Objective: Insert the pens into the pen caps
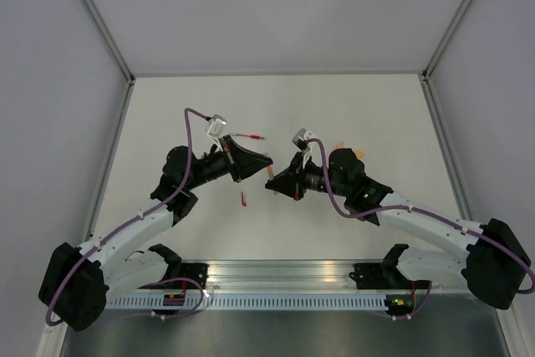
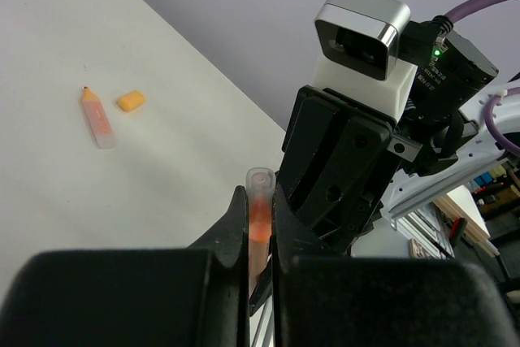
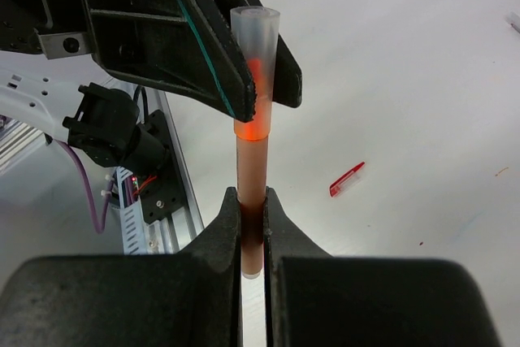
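An orange pen [image 3: 251, 172] hangs above the table between the two arms, with my right gripper [image 3: 252, 201] shut on its lower barrel. Its upper end sits inside a frosted pen cap [image 3: 255, 38], and my left gripper [image 2: 260, 201] is shut on that cap [image 2: 260, 188]. In the top view the left gripper [image 1: 261, 160] and right gripper [image 1: 278, 180] meet tip to tip at mid-table. A slim red pen [image 1: 249, 136] lies on the table behind them. A small red cap [image 3: 347, 179] lies in front [image 1: 243, 199].
A short frosted pinkish piece with an orange tip [image 2: 97, 118] and a stubby orange cap [image 2: 130, 101] lie on the white table behind the right arm. The metal rail [image 1: 276, 277] runs along the near edge. Grey walls enclose the table.
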Robot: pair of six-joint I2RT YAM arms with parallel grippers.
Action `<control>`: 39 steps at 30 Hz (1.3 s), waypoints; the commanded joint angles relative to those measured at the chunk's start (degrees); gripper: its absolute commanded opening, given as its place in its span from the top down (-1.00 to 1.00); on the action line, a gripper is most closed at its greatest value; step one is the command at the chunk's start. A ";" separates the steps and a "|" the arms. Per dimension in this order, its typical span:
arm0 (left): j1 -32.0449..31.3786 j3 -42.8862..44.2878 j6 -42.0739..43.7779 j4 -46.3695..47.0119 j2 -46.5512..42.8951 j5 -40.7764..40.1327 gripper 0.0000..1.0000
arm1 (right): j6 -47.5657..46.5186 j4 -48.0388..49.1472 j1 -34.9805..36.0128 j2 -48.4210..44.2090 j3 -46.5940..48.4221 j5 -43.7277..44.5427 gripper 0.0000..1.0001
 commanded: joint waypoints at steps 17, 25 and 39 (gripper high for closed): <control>-2.86 -9.18 -13.67 23.89 6.69 5.73 0.95 | -4.84 -6.26 -1.23 -1.38 20.52 8.80 1.00; -3.56 -10.59 -12.97 25.30 7.30 4.76 0.95 | -4.23 -5.38 -5.36 2.75 27.47 6.43 1.00; -6.99 -10.41 -11.65 26.27 9.86 3.36 0.95 | -2.55 -4.06 -9.32 10.66 37.49 2.74 1.00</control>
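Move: My left hand already pinches the clear cap and my right the orange-tipped pen, whose tip is already inside the cap. The cap is about 6 cm above and 2 cm ahead of my right hand; the pen's middle is about 4 cm below and 2 cm back of my left. From my left hand, some 20 cm lower, the short red piece lies level and 7 cm left, the red pen 22 cm ahead and 6 cm left, and the spare orange pen 16 cm ahead and 21 cm right. Keeping both pinches closed, I lift the joined pen and cap with my two hands together, then carry on forward over the table towards the red pen: right hand about 5 cm up and 5 forward, left slightly less each way. As they go, my left fingers tip upward by some 20 degrees and swing a little counter-clockwise, while my right fingers dip slightly. ##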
